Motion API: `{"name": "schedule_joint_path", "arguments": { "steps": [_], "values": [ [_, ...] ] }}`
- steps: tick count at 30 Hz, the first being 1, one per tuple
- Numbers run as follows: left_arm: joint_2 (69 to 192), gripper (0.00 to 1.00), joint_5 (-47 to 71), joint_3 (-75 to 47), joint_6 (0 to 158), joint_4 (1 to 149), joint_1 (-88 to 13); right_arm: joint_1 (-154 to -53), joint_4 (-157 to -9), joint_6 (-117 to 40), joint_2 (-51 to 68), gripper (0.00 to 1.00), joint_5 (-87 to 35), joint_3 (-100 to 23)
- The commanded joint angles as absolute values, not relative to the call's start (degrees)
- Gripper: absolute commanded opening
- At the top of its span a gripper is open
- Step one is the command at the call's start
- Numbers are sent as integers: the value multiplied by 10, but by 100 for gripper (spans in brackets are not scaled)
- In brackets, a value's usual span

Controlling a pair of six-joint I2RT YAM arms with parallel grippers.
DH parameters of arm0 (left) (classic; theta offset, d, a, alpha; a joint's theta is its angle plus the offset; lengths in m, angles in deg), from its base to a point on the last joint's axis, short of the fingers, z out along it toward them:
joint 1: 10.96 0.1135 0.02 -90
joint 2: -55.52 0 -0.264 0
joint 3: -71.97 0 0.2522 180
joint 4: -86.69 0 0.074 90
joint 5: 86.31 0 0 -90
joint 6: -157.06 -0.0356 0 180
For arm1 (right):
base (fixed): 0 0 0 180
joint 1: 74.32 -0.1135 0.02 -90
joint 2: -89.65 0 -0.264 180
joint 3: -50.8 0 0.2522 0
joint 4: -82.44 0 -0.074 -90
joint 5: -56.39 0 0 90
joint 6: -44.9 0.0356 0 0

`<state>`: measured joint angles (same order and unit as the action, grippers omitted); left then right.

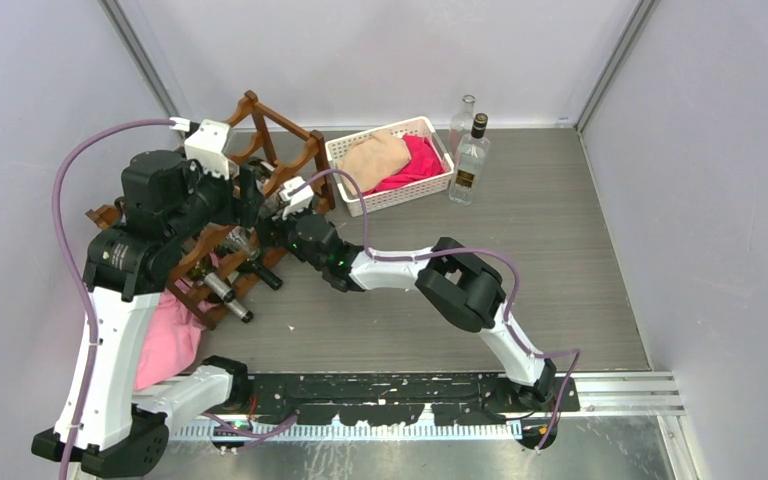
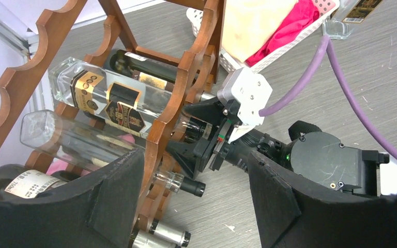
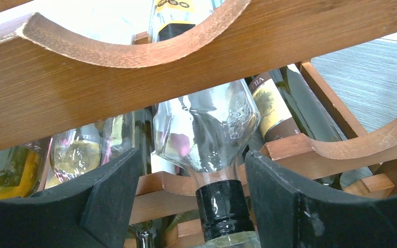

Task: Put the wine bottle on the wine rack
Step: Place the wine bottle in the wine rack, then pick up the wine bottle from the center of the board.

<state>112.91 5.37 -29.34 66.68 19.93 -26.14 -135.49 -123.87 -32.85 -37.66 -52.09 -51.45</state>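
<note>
The wine bottle [image 3: 207,129] is clear glass with a black-capped neck [image 3: 222,206] and a gold and black label [image 2: 108,101]. It lies in a scalloped notch of the reddish-brown wine rack [image 1: 260,125], neck pointing out of the front rail [image 3: 82,77]. My right gripper [image 3: 191,170] is open around that neck, with a gap on each side of the cap. In the top view it sits at the rack's front [image 1: 278,205]. My left gripper [image 2: 196,175] hovers open and empty above the rack [image 2: 170,103], close above the right wrist.
Several other bottles lie in the rack, among them a dark one [image 2: 144,67] and a clear one [image 2: 67,134]. A white basket [image 1: 430,128] holding cloths stands behind, with two upright bottles [image 1: 470,160] to its right. A pink cloth [image 1: 170,340] lies by the left arm.
</note>
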Motion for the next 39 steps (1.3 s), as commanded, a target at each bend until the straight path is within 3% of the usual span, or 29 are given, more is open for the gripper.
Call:
{"name": "schedule_joint_path", "arguments": {
  "steps": [1, 6, 9, 21, 29, 39],
  "values": [
    [1116, 73, 70, -297, 685, 222, -258, -1357, -1270, -337, -332, 81, -537, -508],
    [1111, 74, 94, -296, 700, 228, -258, -1357, -1269, -341, -293, 96, -532, -469],
    [1102, 76, 135, -294, 720, 242, -258, -1358, -1256, -347, -265, 100, -524, -445],
    [1057, 93, 259, -260, 808, 322, -258, -1371, -1215, -390, -111, 100, -504, -296],
    [1003, 93, 323, -183, 879, 397, -258, -1372, -1130, -434, 68, 100, -536, -159],
    [947, 98, 388, -43, 986, 534, -258, -1356, -958, -418, 303, 100, -674, -82]
  ]
}}
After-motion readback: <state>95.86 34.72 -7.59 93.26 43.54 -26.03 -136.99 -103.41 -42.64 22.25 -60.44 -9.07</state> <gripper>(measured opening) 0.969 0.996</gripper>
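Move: The labelled clear bottle already lies in the rack, its capped neck between the right hand's parted fingers and its middle about 10 cm ahead and 7 cm left of that hand, nearly level. The plain clear bottle's middle is some 3 cm ahead and 16 cm left. The white basket is about 14 cm ahead, 28 cm right and 15 cm lower. From the left hand, the labelled bottle is about 6 cm ahead, 6 cm left and 20 cm below. The racked bottle's neck is left behind as the right hand spreads its already loosened fingers wide and draws back out along the bottle, then swings fast to the right while rising, about 23 cm right overall, 10 back and 10 up. The left hand moves right and back off the rack, rising a little then sinking, opens wider, rolls some 30 degrees left side down and turns clockwise. ##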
